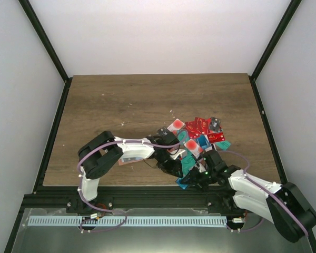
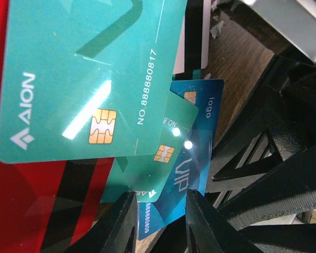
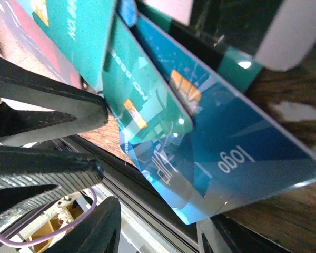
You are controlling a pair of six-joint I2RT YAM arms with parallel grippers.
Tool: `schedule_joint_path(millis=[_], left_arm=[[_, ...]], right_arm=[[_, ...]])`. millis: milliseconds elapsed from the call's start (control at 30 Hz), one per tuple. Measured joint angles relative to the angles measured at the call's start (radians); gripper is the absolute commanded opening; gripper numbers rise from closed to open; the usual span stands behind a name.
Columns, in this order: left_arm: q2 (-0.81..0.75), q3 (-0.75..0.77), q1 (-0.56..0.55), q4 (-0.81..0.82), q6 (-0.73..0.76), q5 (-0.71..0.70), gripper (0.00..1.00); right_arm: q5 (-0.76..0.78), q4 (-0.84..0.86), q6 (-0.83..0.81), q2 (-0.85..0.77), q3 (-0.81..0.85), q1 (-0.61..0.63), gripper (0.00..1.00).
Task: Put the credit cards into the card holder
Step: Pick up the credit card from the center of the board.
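Observation:
The credit cards (image 1: 200,130) lie in a loose red, teal, blue and black heap right of the table's middle. A blue card (image 2: 192,158) marked VIP and logo sticks out past the table's near edge, under two teal cards (image 2: 79,79). My left gripper (image 2: 159,219) is mostly shut, its fingers astride one corner of the blue card. My right gripper (image 3: 163,232) is open, with the opposite corner of the blue card (image 3: 242,153) between its fingers. Both grippers meet at the near edge (image 1: 185,171). The card holder (image 1: 124,162) shows as a salmon strip under my left forearm.
The black frame rail (image 1: 147,192) runs just below the table's near edge, right under the overhanging card. A red card (image 2: 21,211) lies beneath the teal ones. Black posts and white walls close in the table on three sides.

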Motion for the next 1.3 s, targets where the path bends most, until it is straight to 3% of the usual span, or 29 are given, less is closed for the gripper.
schedule_joint_path(millis=[433, 933, 1300], left_arm=[[0.011, -0.053, 0.0, 0.113, -0.027, 0.104, 0.27], [0.019, -0.109, -0.001, 0.215, -0.07, 0.193, 0.27], [-0.019, -0.121, -0.002, 0.192, -0.081, 0.145, 0.28]], right_arm=[[-0.004, 0.056, -0.014, -0.026, -0.034, 0.002, 0.27], [0.036, 0.077, -0.007, -0.092, -0.071, 0.015, 0.01], [0.08, 0.011, 0.006, -0.15, -0.047, 0.014, 0.01]])
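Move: Barely 3 cm ahead of the right hand and about 1 cm lower lies the middle of the blue credit card, its near corner already between the open fingertips; from the left hand it is roughly 2 cm back, 3 cm right and 1 cm below. The teal card overlapping it lies about 8 cm ahead and 1 cm right of the right hand, slightly lower. Around 3 cm ahead and 1 cm left of the left hand, some 2 cm down, is a red card. Closing from nearly half open to almost shut, the right fingers pinch the blue card's near corner while that hand stays practically in place, its wrist tipping about 5 degrees, then starts forward by barely 1 cm. The left hand, fingers staying slightly open, eases back some 2.5 cm beside the card, tilting about 10 degrees so its tips swing back and right, its fingertip seeming to bear on the card's edge, and begins to return. ##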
